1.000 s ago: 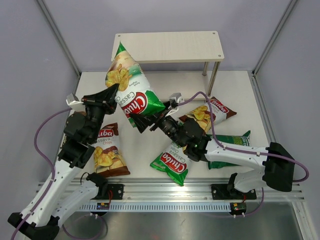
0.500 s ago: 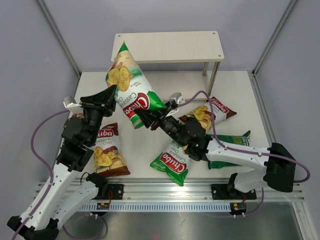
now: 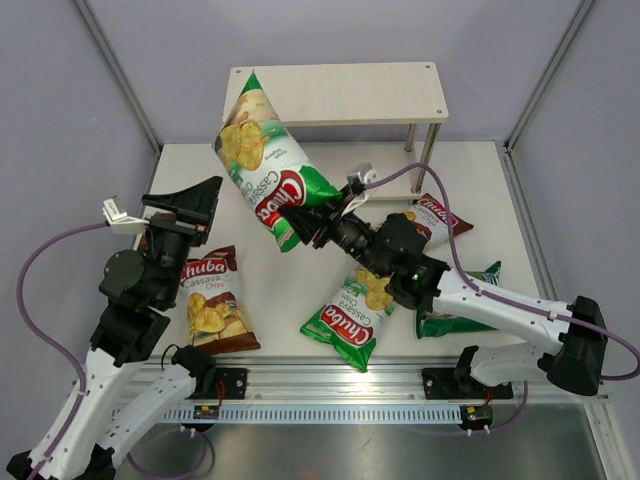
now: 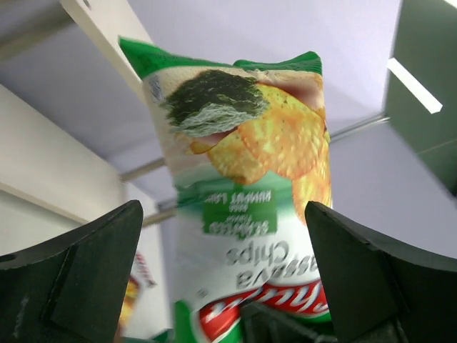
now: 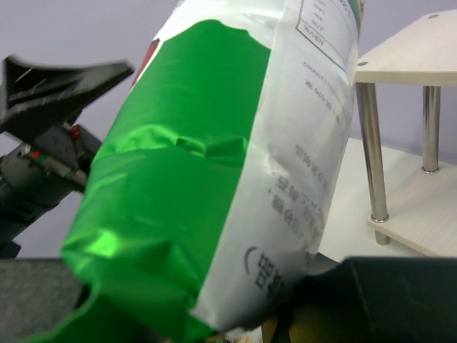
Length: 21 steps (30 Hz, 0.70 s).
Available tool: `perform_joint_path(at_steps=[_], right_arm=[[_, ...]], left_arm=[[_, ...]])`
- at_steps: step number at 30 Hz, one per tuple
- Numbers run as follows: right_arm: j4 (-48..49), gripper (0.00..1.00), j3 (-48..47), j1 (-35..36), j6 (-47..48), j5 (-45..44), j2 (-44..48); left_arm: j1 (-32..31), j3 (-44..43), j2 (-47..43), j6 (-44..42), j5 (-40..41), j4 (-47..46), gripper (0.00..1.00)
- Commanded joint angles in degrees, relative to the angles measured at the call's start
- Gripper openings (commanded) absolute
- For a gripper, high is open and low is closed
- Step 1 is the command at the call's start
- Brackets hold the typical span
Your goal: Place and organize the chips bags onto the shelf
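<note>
A bright green Chuba chips bag (image 3: 262, 160) hangs tilted in the air just in front of the shelf (image 3: 335, 92). My right gripper (image 3: 318, 228) is shut on its bottom edge. In the right wrist view the bag (image 5: 207, 179) fills the frame, its seam pinched in the jaws (image 5: 300, 314). My left gripper (image 3: 193, 205) stands open to the left of the bag, apart from it. The left wrist view shows the bag (image 4: 243, 143) between and beyond the wide-spread fingers (image 4: 78, 279), untouched. The shelf is a pale two-tier rack on silver legs (image 5: 371, 157).
On the table lie a brown-and-white Chuba bag (image 3: 210, 300) by the left arm, a second bright green Chuba bag (image 3: 348, 322) in the middle, another brown-and-white bag (image 3: 432, 215) and a dark green bag (image 3: 462, 285) under the right arm. Grey walls close in the sides.
My left gripper let go of the green bag, opened wide and drew back to the left. My right gripper closed on the bag's bottom and carried it slightly up toward the shelf.
</note>
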State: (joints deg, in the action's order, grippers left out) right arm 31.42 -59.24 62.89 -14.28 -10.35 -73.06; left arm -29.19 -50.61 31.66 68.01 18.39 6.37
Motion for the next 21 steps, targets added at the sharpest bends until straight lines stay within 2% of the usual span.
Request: perform_joint_path(at_steps=[1, 2, 5, 7, 11, 15, 18, 21], right_arm=[[-6.89, 0.23, -6.67, -6.45, -8.81, 3.65, 3.18], [-8.03, 0.22, -7.20, -9.86, -13.01, 5.32, 3.53], [-11.72, 0.22, -9.92, -14.80, -17.69, 7.01, 3.71], [-14.27, 0.25, -12.12, -17.27, -19.54, 6.84, 3.71], [-16.38, 0.24, -13.44, -25.08, -28.50, 4.99, 3.71], [-15.51, 0.24, -15.63, -38.59, -39.83, 12.26, 1.35], [-14.02, 0.23, -17.83, -42.58, -46.79, 15.71, -2.26], [-13.93, 0.24, -19.59, -45.40, -50.48, 14.66, -4.98]], left_arm=[[-0.17, -5.63, -0.11, -15.58, 5.85, 6.79, 0.99], [-0.17, -6.42, -0.11, -17.54, 6.21, 7.86, 0.99], [-0.17, -7.31, -0.19, -23.17, 7.10, 12.52, 0.99], [-0.17, -7.49, -0.46, -26.76, 6.92, 15.59, 0.99], [-0.17, -8.89, 0.33, -32.22, 5.34, 21.48, 0.99], [-0.17, -11.43, 1.91, -36.80, 1.92, 28.50, 0.99], [-0.17, -11.79, 2.44, -39.44, -0.10, 31.67, 0.99], [-0.17, -11.88, 1.92, -42.16, -0.81, 34.57, 0.99]])
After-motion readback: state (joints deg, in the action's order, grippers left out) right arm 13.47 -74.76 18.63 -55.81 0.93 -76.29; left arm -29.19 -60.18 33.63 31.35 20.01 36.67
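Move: I hold the green chips bag by its lower end in my right hand. The right part of the shelf's top board lies about 34 cm ahead, 18 cm right and 11 cm below; on the table some 38 cm below are another green bag, 3 cm back and 8 cm right, and a brown bag, 20 cm ahead and 25 cm right. From my empty left hand, the left brown bag is 2 cm back, 6 cm left, nearly 40 cm below. I sweep my right hand quickly forward and right, about 20 cm each way and rising some 5 cm, keeping my pinch on the bag while rolling and swinging my fingers clockwise to point nearly forward at the shelf's top board. My open left hand first eases a little left, then sinks some 8 cm towards the left brown bag, rolling its left side up about 45 degrees and dipping its fingers. ##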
